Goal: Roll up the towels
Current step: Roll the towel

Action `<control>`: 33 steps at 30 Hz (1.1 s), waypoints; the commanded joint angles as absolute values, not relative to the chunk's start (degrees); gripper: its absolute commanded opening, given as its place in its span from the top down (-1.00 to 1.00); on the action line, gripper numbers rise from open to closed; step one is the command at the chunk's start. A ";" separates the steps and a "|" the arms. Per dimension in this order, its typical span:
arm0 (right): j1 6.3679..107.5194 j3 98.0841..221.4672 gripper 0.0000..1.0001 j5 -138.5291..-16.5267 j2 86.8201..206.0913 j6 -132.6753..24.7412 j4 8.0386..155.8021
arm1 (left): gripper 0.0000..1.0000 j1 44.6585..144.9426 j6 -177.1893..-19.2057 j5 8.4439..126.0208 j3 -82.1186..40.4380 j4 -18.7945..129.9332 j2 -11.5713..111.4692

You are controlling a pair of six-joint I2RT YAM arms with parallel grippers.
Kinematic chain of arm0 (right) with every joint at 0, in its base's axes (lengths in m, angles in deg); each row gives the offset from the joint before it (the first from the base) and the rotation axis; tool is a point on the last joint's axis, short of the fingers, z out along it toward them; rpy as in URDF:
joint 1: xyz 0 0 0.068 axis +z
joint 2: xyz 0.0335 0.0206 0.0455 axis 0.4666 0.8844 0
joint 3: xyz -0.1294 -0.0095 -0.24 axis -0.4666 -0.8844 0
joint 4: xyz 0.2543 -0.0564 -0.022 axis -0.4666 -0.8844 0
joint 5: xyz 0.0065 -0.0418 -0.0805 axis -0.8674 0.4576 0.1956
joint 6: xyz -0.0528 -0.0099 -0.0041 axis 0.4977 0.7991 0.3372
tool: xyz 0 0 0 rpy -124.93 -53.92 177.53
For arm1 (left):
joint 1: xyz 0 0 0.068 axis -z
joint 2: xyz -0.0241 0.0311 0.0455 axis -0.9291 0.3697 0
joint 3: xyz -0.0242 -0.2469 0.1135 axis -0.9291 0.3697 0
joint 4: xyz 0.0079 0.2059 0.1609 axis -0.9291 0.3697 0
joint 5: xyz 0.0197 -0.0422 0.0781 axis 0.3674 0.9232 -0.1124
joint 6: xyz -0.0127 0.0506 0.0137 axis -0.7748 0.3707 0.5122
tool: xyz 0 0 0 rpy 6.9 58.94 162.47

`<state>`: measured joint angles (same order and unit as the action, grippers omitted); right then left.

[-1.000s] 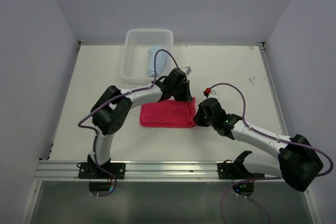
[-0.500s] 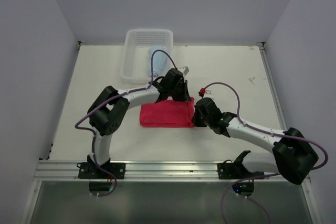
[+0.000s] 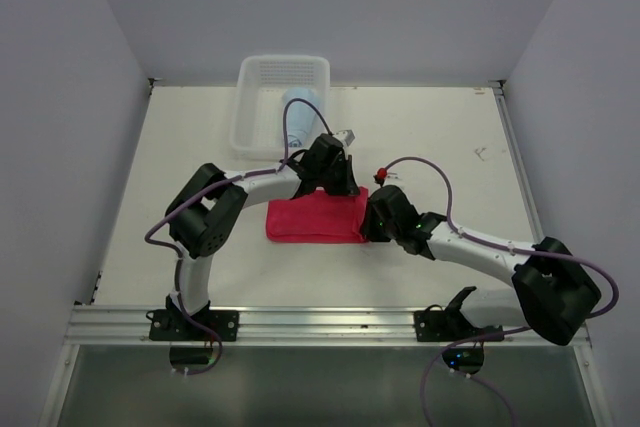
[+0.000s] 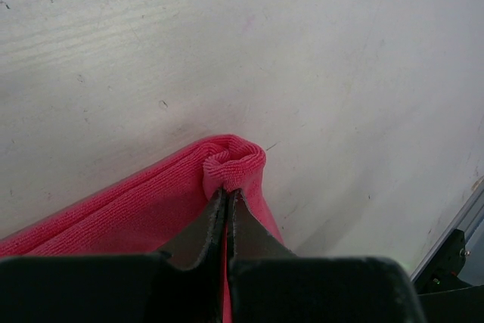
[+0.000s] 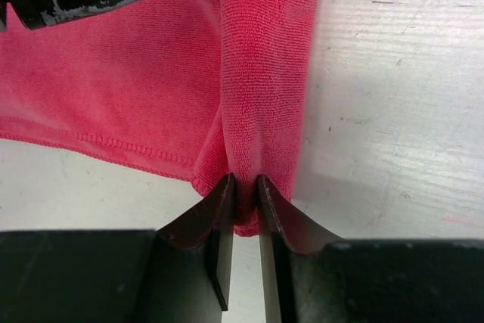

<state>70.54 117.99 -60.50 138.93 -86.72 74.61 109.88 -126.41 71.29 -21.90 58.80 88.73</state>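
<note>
A folded red towel (image 3: 312,219) lies on the table in front of both arms. Its right edge is curled into a small roll (image 5: 265,73). My left gripper (image 3: 343,185) is shut on the far right corner of the towel, where the roll's end (image 4: 233,163) bulges just past the fingertips. My right gripper (image 3: 368,225) is slightly open around the near right end of the same rolled edge (image 5: 246,209). A light blue towel (image 3: 301,112) lies in the white basket (image 3: 262,75) at the back.
The white basket stands at the table's far edge, left of centre. A metal rail (image 3: 320,322) runs along the near edge. Grey walls close in the left, right and back. A small mark (image 3: 481,153) is on the table at the right.
Both grippers have moved a little to the left with the towel's right edge, and the towel looks slightly narrower. The blue towel in the basket shows more.
</note>
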 commanded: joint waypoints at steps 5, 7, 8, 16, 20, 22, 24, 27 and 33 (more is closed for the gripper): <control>70.71 118.16 0.35 -62.07 135.69 -88.90 75.84 | 1.00 108.47 -125.03 70.48 -21.01 54.16 88.01; 70.53 117.80 0.29 -61.98 134.29 -89.86 76.27 | 1.00 108.47 -125.03 70.57 -20.66 53.90 88.10; 70.01 117.63 0.27 -62.06 134.02 -90.30 76.36 | 1.00 108.55 -125.03 70.66 -20.57 53.81 88.18; 64.21 113.50 0.08 -67.32 131.12 -94.78 81.71 | 1.00 108.29 -124.85 70.75 -19.42 53.54 88.10; 60.08 111.13 0.05 -70.93 131.12 -96.02 84.88 | 1.00 108.20 -124.76 70.84 -19.34 53.54 88.27; 59.72 110.25 0.04 -71.82 131.12 -96.19 86.03 | 1.00 108.20 -124.76 70.92 -19.34 53.63 88.27; 59.46 109.98 0.03 -72.70 131.99 -96.11 87.08 | 1.00 108.12 -124.85 70.92 -19.34 53.63 88.19; 59.46 109.54 0.02 -73.84 133.92 -96.28 89.36 | 1.00 108.03 -124.68 70.92 -19.34 53.72 88.19; 59.46 109.45 0.00 -76.12 138.49 -96.90 93.59 | 1.00 107.85 -124.50 70.84 -19.07 53.89 88.10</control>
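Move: At the right fingertips, about 1 cm ahead, 1 cm to the left and 1 cm below their midpoint, lies the near end of the pink towel's rolled edge. The roll's far end lies about 10 cm ahead and 4 cm left of this hand, and the flat towel's middle some 5 cm ahead and 14 cm left. From the left hand, shut on that far end, the near end lies about 11 cm back and 4 cm to the right, slightly lower. Spreading its already parting fingers, the right hand frees the roll's near end, rises about 2.5 cm, swings right and slightly forward, then comes back left and down so the open fingers straddle that end. Its wrist tilts some 20 degrees, aiming the fingers more to the left. The left hand keeps its pinch on the far end, barely shifting. ##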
